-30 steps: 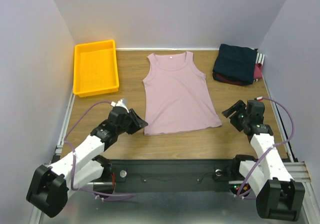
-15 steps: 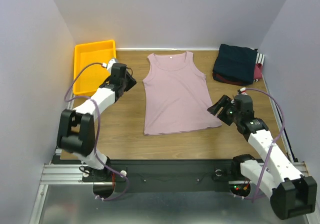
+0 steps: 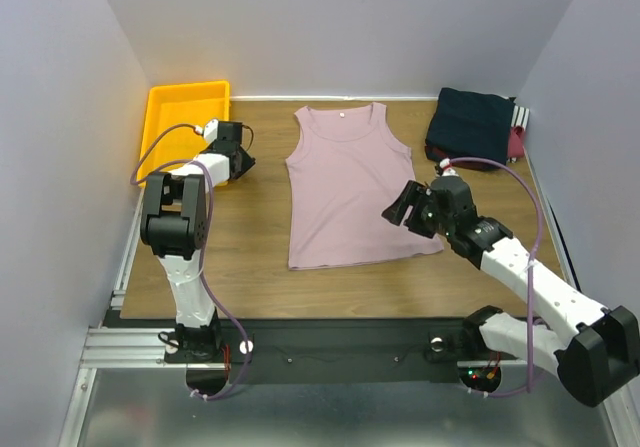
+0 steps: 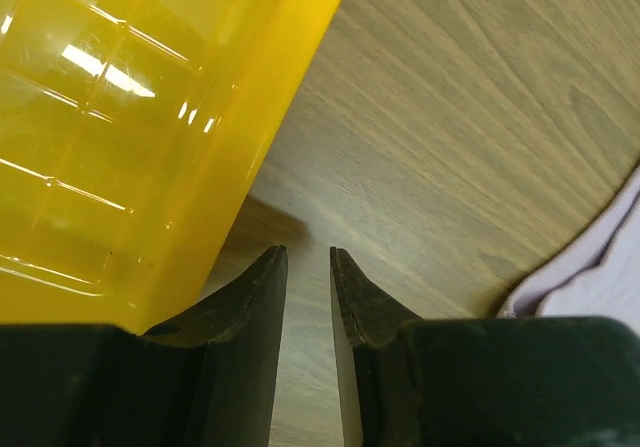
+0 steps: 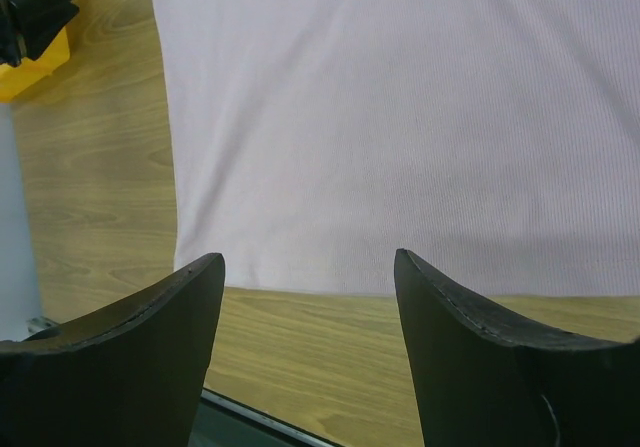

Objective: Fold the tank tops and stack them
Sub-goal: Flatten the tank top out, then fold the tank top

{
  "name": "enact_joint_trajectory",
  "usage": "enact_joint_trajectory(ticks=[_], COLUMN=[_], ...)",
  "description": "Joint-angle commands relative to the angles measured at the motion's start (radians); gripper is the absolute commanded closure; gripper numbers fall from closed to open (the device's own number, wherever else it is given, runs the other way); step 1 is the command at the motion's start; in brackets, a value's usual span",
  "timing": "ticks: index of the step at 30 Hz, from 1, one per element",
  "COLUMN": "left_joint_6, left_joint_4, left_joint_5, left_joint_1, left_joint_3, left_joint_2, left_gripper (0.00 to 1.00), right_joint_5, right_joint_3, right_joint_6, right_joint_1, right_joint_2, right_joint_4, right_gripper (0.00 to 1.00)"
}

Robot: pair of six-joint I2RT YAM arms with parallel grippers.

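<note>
A dusty pink tank top (image 3: 350, 187) lies flat in the middle of the table, neck toward the back wall. Other folded tank tops, dark navy (image 3: 472, 125) over maroon (image 3: 516, 145), are stacked at the back right. My right gripper (image 3: 405, 208) hovers open and wide over the pink top's lower right edge, with the pink cloth (image 5: 400, 117) and bare wood below its jaws (image 5: 310, 257). My left gripper (image 3: 241, 156) is beside the yellow tray's right edge, left of the pink top. Its jaws (image 4: 308, 252) stand a narrow gap apart with only wood between them. A corner of pink cloth (image 4: 600, 267) shows at its right.
A yellow plastic tray (image 3: 185, 107) sits at the back left, close against my left gripper (image 5: 35, 12), and its wall (image 4: 260, 117) fills the left part of the left wrist view. Grey walls enclose the table on three sides. A metal rail runs along the near edge.
My left arm has swung from the front left up to the tray's right edge, its jaws narrowing slightly. My right gripper has moved left and forward over the pink top's lower right edge.
</note>
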Motion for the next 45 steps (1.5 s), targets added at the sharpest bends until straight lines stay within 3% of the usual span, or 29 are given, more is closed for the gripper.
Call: enact_joint_trajectory(ticks=[1, 11, 18, 24, 29, 36, 45], left_joint_6=[0.025, 0.047, 0.083, 0.116, 0.137, 0.148, 0.137], left_joint_4=[-0.024, -0.04, -0.052, 0.078, 0.122, 0.167, 0.19], left_joint_5=[-0.038, -0.017, -0.035, 0.188, 0.265, 0.344, 0.368], left_joint_1=[0.017, 0.066, 0.07, 0.046, -0.006, -0.04, -0.048], left_joint_3=[0.043, 0.065, 0.094, 0.059, 0.057, 0.039, 0.016], left_joint_2=[-0.014, -0.014, -0.038, -0.067, -0.083, -0.066, -0.078], left_gripper=[0.65, 0.65, 0.61, 0.6, 0.55, 0.45, 0.44], right_joint_5=[0.051, 0.108, 0.186, 0.276, 0.336, 0.389, 0.496], right_joint_3=[0.051, 0.068, 0.089, 0.184, 0.296, 0.46, 0.627], right_joint_6=[-0.002, 0.011, 0.034, 0.05, 0.039, 0.015, 0.001], right_joint_1=[0.038, 0.143, 0.285, 0.458, 0.564, 0.679, 0.764], right_joint_2=[0.019, 0.073, 0.153, 0.291, 0.481, 0.685, 0.855], right_joint_4=[0.05, 0.064, 0.084, 0.109, 0.109, 0.095, 0.012], right_gripper=[0.26, 0.26, 0.26, 0.26, 0.27, 0.37, 0.52])
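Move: The near-left hem corner of the tank top lies about 28 cm to the left of my right hand, 5 cm nearer me and some 13 cm below. The near-right hem corner is about 14 cm to that hand's right and 2 cm back. My left hand has the curled left armhole corner about 11 cm to its right and 2 cm ahead, with the left shoulder strap roughly 15 cm right and 16 cm ahead; the yellow tray's middle is some 20 cm left and 9 cm ahead. I sweep my right hand some 25 cm left over the hem, sinking and drawing back about 7 cm each, turning it counter-clockwise and partly closing the fingers as they near the left hem corner. Meanwhile my left hand keeps pushing the tray's side left for about 4 cm, then rises and swings 12 cm back right towards the armhole corner, turning clockwise and opening somewhat. ##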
